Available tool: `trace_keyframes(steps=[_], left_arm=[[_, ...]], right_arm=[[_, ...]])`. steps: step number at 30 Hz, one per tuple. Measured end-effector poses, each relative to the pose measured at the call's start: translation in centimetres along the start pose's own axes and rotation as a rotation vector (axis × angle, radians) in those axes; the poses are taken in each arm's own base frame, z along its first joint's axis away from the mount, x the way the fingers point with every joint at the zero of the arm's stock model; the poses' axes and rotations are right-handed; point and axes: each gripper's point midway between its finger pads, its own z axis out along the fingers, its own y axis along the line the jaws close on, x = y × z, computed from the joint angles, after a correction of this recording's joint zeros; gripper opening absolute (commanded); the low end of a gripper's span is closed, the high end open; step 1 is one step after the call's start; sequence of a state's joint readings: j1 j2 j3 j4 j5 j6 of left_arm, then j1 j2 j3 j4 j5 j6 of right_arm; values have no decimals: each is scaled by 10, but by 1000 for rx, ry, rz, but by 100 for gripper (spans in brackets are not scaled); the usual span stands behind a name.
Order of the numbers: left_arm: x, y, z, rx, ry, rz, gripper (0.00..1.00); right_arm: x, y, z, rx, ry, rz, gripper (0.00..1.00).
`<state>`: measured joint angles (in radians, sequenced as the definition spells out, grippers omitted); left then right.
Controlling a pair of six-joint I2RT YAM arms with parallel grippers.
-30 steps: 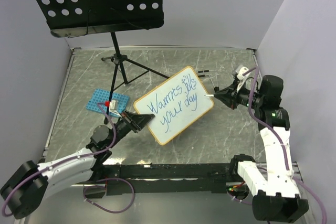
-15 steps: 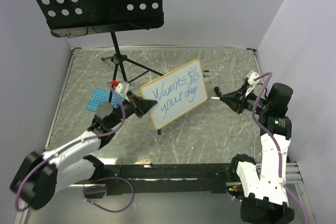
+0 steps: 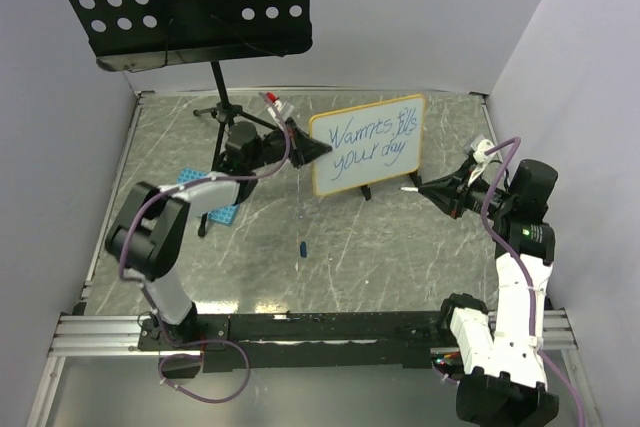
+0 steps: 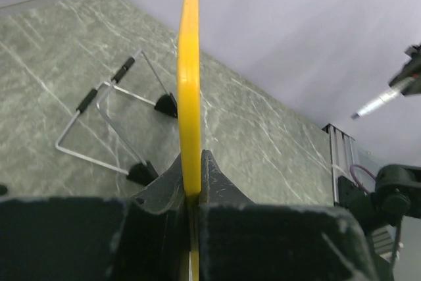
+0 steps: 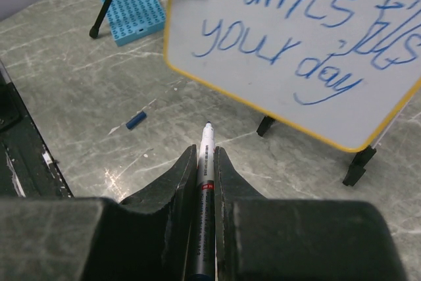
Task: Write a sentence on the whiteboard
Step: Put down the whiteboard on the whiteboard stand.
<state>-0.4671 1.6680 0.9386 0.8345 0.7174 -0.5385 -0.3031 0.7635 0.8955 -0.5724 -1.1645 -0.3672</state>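
The whiteboard is held up towards the back middle of the table. Its face carries the sentence in blue, in two lines. My left gripper is shut on the board's left edge. In the left wrist view, the yellow frame runs straight up from between the jaws of the left gripper. My right gripper hangs just right of the board, shut on a white marker. The marker's uncapped tip points at the table below the whiteboard, apart from it.
A black perforated music stand rises at the back left, its tripod legs beside my left arm. A blue perforated rack lies under that arm. The blue marker cap lies mid-table. The board's wire prop rests behind it.
My left arm has swung the whiteboard from front centre to the back and right, and turned it upright. My right gripper drew back slightly with the marker, then stayed still.
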Motion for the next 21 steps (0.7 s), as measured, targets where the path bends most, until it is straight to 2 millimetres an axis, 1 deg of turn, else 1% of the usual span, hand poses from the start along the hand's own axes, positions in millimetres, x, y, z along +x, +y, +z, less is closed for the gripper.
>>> trace_keyframes(steps=[1,6,12,15,21], left_arm=[[-2,7,8,11,-4,7,1],[-2,30,34,43,-19,-1,1],[2,52,58,82,-50,-43,1],[6,62,67,87,-61,-62,1],[24,80,76,86,-56,-114,1]], right_arm=[[0,-1,0,1,1,2,0],[3,-4,1,2,7,17,0],[8,-8,4,-2,20,45,0],[9,-9,4,-3,24,50,0],[12,-11,5,-6,32,66,0]])
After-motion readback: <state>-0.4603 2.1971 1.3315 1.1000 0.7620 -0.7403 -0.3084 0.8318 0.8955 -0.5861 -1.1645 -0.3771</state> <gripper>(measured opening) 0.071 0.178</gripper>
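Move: The left gripper already pinches the whiteboard by its left edge. The whiteboard stand it is bound for is about 12 cm ahead, 18 cm to its right and some 14 cm lower. The music stand's near foot is roughly 14 cm straight ahead on the table; the blue pen cap lies about 15 cm back and 6 cm to the left. From the right gripper, which holds the marker, the stand is about 24 cm ahead, 9 cm left and 17 cm down. Keeping its pinch on the whiteboard's left edge, the left hand carries the board out to the stand, some 9 cm forward and 5 cm to the right. It also sinks about 5 cm, mostly in the second half as the forward run eases off, and the fingertips tip up by 5 to 10 degrees. ##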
